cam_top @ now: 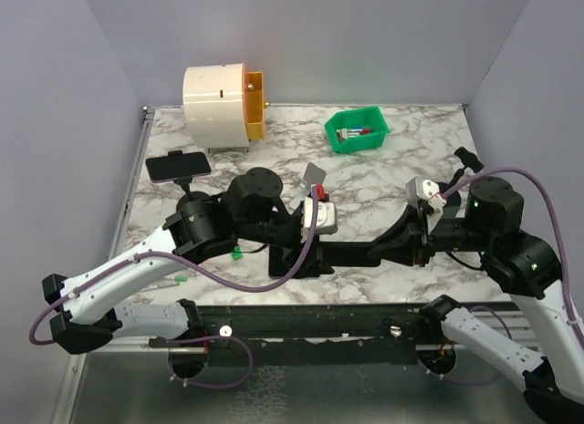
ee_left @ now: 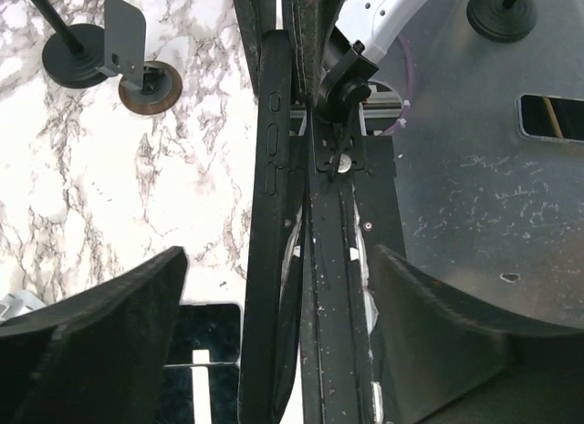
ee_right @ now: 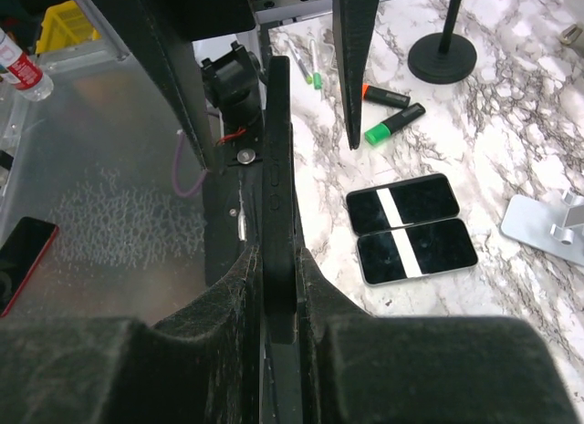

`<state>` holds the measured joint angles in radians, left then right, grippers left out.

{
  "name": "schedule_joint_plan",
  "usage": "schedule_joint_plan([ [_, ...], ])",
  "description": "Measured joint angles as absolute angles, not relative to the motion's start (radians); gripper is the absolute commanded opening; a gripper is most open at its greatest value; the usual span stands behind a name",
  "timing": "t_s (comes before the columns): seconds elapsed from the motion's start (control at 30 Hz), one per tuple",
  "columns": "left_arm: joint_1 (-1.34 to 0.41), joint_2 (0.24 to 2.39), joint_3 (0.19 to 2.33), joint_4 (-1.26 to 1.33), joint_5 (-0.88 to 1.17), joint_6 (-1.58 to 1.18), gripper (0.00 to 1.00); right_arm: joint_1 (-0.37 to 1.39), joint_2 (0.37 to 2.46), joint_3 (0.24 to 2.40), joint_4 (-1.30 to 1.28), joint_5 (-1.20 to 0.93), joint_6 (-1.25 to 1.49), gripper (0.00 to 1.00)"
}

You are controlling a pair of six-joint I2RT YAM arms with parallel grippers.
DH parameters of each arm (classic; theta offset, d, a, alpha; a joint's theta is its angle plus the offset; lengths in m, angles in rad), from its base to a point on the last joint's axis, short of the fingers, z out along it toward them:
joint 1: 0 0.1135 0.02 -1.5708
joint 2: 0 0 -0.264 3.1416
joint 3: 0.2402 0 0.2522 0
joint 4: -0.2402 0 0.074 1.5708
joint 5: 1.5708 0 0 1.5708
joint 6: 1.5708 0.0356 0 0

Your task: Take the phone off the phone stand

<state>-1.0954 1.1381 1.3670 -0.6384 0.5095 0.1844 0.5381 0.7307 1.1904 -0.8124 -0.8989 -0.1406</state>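
Note:
A black phone point(ee_right: 277, 160) is held edge-up above the near table edge, with my right gripper point(ee_right: 279, 301) shut on one end of it. In the top view the phone point(cam_top: 360, 252) stretches left from the right gripper point(cam_top: 416, 241) to the left gripper point(cam_top: 306, 253). My left gripper point(ee_left: 274, 351) is open, and its fingers point(ee_left: 91, 342) stand wide on either side of the phone point(ee_left: 271, 214) without touching it. An empty phone stand point(cam_top: 315, 175) with a silver plate stands behind the arms.
Another phone rests on a stand point(cam_top: 178, 166) at the back left. Two phones point(ee_right: 411, 228) lie flat on the marble, with green markers point(ee_right: 388, 123) beyond them. A green bin point(cam_top: 357, 130) and a white-orange drum point(cam_top: 222, 105) sit at the back. A black stand point(cam_top: 424, 189) is on the right.

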Motion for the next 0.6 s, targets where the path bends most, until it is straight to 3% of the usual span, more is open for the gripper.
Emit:
schedule_joint_plan([
  [0.6, -1.095, 1.165, 1.367, -0.648, 0.529, 0.201, 0.44, 0.551, 0.739, 1.192, -0.813, -0.899, -0.151, 0.0],
])
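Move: The phone, held on edge by my right hand, spans both grippers. Its middle is about 6 cm to the right of my left hand and level with it, and about 6 cm to the left of my right hand. From my left hand, the two table phones lie about 16 cm ahead, 5 cm left and 28 cm below. The empty silver stand is some 33 cm ahead and 24 cm below, almost in line. I keep closing my left hand's fingers around the phone's free end, from nearly wide open to about half, one finger on each side. Midway through, that hand starts easing down about 1 cm. My right hand holds still and keeps its pinch on the phone's other end. ##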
